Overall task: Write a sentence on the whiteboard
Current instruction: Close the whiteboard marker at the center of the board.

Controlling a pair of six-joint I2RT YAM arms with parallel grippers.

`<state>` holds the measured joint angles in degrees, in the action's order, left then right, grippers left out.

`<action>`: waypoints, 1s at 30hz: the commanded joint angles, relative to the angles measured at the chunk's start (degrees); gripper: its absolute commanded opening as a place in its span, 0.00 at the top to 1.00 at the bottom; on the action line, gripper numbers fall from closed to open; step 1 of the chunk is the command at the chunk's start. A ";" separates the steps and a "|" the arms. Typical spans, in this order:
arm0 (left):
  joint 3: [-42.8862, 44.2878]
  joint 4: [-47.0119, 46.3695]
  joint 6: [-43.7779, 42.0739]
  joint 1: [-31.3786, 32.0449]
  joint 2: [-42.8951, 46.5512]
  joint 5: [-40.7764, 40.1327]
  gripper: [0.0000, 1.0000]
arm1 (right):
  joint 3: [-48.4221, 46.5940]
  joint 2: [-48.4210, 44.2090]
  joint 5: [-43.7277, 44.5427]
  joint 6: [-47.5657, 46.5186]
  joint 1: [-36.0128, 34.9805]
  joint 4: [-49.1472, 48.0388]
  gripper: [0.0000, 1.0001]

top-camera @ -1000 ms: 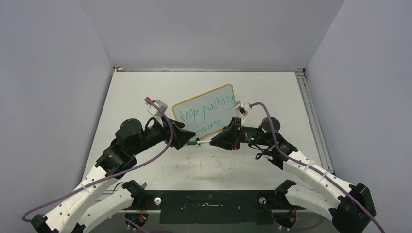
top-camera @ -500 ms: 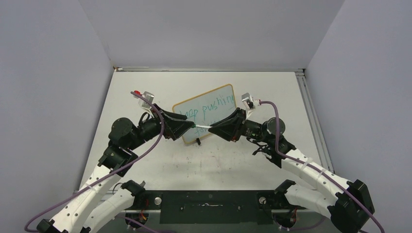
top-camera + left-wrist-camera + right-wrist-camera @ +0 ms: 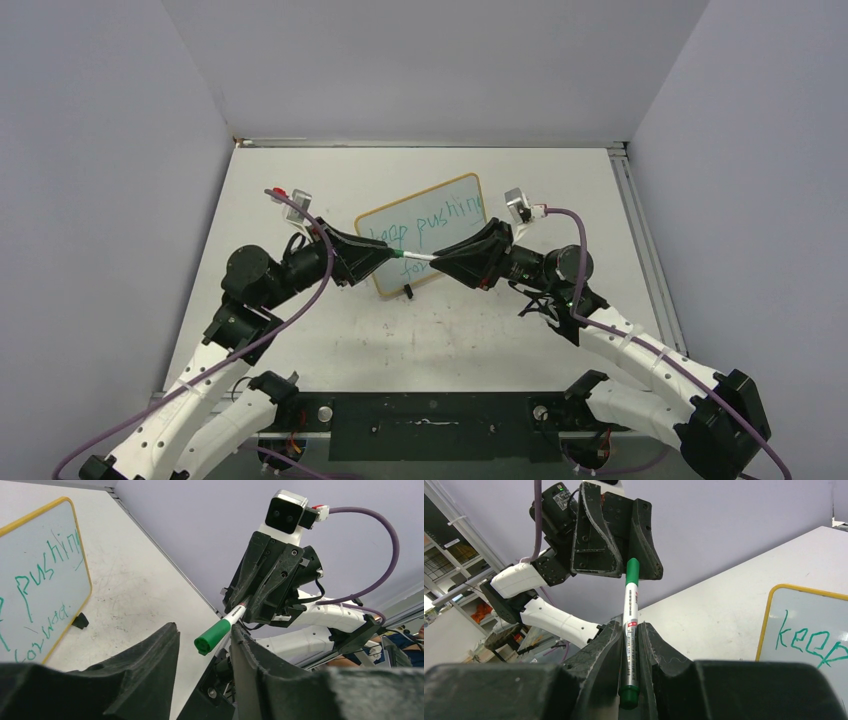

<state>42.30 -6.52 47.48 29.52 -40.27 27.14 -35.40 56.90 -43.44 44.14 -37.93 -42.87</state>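
The whiteboard (image 3: 432, 212) lies askew at mid table, its sentence (image 3: 447, 220) in teal-green marker partly hidden by both grippers. In front of it my right gripper (image 3: 452, 262) is shut on the silver barrel of a green-capped marker (image 3: 418, 257), seen close up in the right wrist view as the marker (image 3: 629, 611) in my right gripper (image 3: 631, 624). The marker's green cap (image 3: 213, 635) lies between the fingers of my left gripper (image 3: 204, 626), against the right finger with a gap on the left side. "keep" (image 3: 808, 643) shows on the whiteboard (image 3: 796, 611).
The scuffed white tabletop (image 3: 470, 330) carries faint reddish smudges. A black clip sits at the board's edge. A metal rail (image 3: 640, 240) runs along the table's right edge, and grey walls enclose the back and sides.
Both grippers have lifted a little higher in front of the board, carrying the marker up. My left jaws have narrowed around the green cap.
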 commanded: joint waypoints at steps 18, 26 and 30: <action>-1.38 -9.18 4.47 -1.22 0.83 2.39 0.78 | -0.99 0.76 -0.06 1.26 -0.06 -6.27 0.95; -2.28 -11.09 5.63 -1.22 0.37 3.68 0.90 | -1.33 1.16 -0.02 1.05 -0.04 -5.64 0.95; -2.81 -12.71 5.95 -1.22 -0.04 5.56 1.00 | -1.34 1.50 0.07 1.10 -0.05 -5.47 0.95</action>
<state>39.94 -14.11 52.86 28.27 -39.97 28.77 -35.40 57.71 -43.59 45.78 -37.91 -45.67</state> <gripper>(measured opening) 0.170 0.159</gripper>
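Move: The marker's green cap, already on the barrel, sits between the tips of the left hand's half-open fingers, about 3 cm to the right and 1 cm ahead of that hand, at its height. From the right hand, which already grips the barrel, the cap is some 8 cm left, 1 cm ahead and 2 cm up. Counted from the left hand, the whiteboard's middle lies roughly 33 cm ahead and 7 cm right, its black clip about 19 cm ahead and 4 cm right, both some 30 cm below. The green cap is pinched as the left fingers close on it in two steps from a little under half open to nearly shut, while the left hand creeps up about 1 cm and rolls some 5 degrees. The right hand stays practically in place and keeps its hold on the barrel, the marker held crosswise between the two hands. ##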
